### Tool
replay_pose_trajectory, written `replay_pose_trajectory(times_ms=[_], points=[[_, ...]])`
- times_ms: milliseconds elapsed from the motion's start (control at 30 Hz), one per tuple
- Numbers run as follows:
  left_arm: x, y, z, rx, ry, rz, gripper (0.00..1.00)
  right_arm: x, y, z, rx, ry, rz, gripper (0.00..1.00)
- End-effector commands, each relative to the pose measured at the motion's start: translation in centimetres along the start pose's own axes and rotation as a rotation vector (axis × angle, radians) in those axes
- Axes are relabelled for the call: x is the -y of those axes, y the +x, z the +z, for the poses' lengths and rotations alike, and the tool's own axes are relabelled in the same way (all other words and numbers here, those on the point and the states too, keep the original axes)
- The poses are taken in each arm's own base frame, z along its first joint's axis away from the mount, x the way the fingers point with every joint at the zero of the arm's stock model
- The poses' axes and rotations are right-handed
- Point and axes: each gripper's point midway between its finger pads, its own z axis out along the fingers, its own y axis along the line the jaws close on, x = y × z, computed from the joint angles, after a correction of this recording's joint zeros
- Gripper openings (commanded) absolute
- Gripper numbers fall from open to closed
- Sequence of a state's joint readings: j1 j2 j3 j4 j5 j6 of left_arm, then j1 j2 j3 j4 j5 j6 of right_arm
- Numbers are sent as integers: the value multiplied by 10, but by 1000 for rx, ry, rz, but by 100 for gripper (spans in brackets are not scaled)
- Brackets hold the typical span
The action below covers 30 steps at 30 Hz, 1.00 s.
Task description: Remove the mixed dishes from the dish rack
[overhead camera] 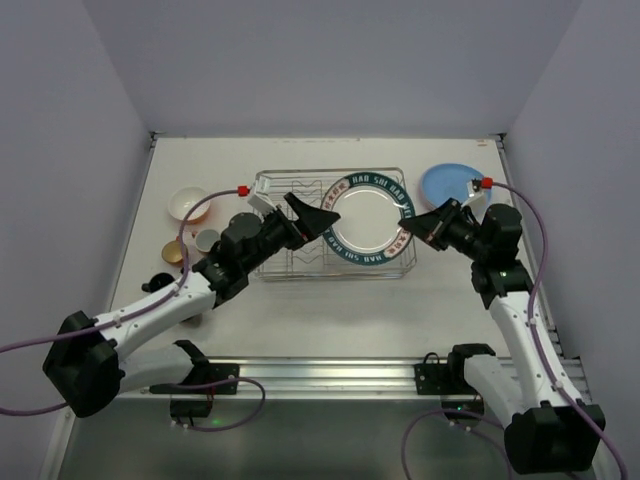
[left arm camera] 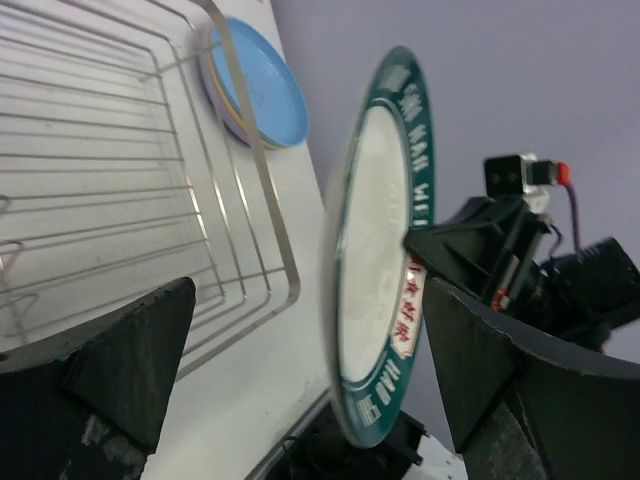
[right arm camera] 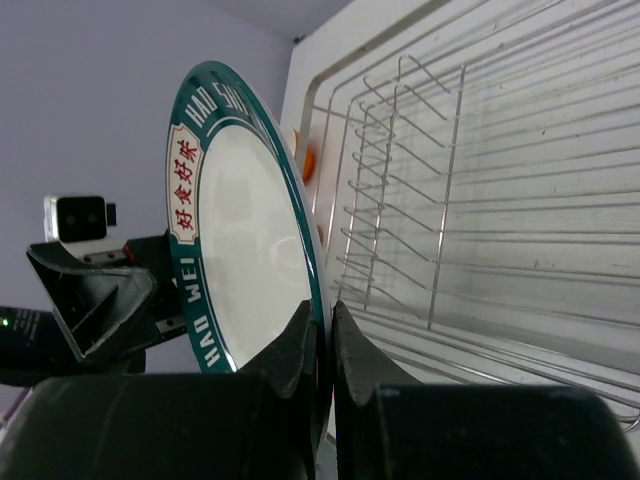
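Observation:
The patterned-rim plate [overhead camera: 368,222], white with a green lettered border, is held roughly flat, face up, above the right end of the dish rack [overhead camera: 275,262]. My right gripper [overhead camera: 415,222] is shut on the plate's right rim; the right wrist view shows both fingers [right arm camera: 350,345] pinching the plate's [right arm camera: 240,240] edge. At the opposite rim, my left gripper [overhead camera: 318,215] is open, and the plate [left arm camera: 375,250] is between its wide-apart fingers without touching them. The silver wire rack [left arm camera: 100,150] shows bare wires and dividers [right arm camera: 480,200].
A stack of plates with a blue one on top [overhead camera: 448,183] lies right of the rack, near the table's far right edge. Left of the rack are an orange bowl, white inside [overhead camera: 186,203], and several small cups [overhead camera: 175,250].

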State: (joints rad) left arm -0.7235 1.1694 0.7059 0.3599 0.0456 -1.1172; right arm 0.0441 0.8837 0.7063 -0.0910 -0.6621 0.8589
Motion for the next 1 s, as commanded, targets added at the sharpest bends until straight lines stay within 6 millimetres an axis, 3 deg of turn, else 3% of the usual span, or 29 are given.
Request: replay_pose_trajectory(times_ms=[0,33,67,133,167,200,233,267,300,333,433,467,533,567,600,767,867,967], points=[[9,-47,-13,175,-90,91,100,-26,-49,-15,239,-6,69,0],[16,-60,-16,211,-108,134,100,-21,-56,-17,271,21,89,0],[15,-68,-22,238,-136,160,100,-8,-72,-24,331,63,110,0],[6,-84,-43,299,-232,212,100,18,-86,-31,391,155,167,0],[5,-90,-53,311,-278,215,100,39,-107,-43,473,216,203,0],[-2,-92,-70,310,-338,224,100,45,-123,-51,524,249,208,0],[0,-94,-78,311,-347,239,100,71,-136,-52,553,327,249,0],[7,-97,-86,314,-339,255,100,94,-155,-68,631,406,273,0],[10,-102,-104,325,-351,273,100,104,-166,-72,647,429,290,0],[13,-105,-114,330,-356,302,100,130,-170,-71,636,475,337,0],[19,-115,-151,375,-333,395,100,159,-197,-78,690,519,342,0],[23,-114,-156,372,-297,453,100,186,-200,-72,654,569,352,0],[16,-110,-172,342,-307,582,100,195,-217,-66,632,582,330,0],[9,-107,-176,313,-337,616,100,217,-215,-59,603,611,355,0],[-8,-99,-179,250,-399,649,100,219,-219,-55,591,595,354,0],[-50,-71,-169,107,-437,790,100,254,-219,-42,553,630,387,0],[-65,-75,-172,163,-473,808,100,273,-217,-41,546,651,393,0],[-66,-82,-175,227,-477,799,100,286,-207,-38,530,659,402,0]])
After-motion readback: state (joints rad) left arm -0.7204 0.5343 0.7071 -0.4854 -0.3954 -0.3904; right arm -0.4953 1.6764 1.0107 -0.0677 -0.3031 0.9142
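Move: The right hand pinches the green-rimmed plate by its right edge. The plate stack, blue on top, lies about 20 cm ahead of this hand, 19 cm to its right and 18 cm below. The empty dish rack's middle is some 9 cm ahead, 16 cm left and 17 cm down from the right hand. From the open left hand, the stack lies roughly 20 cm ahead, 39 cm right and 18 cm below. Right hand swings its pinched plate about 28 cm right, forward and down to the stack; open left withdraws leftward. ##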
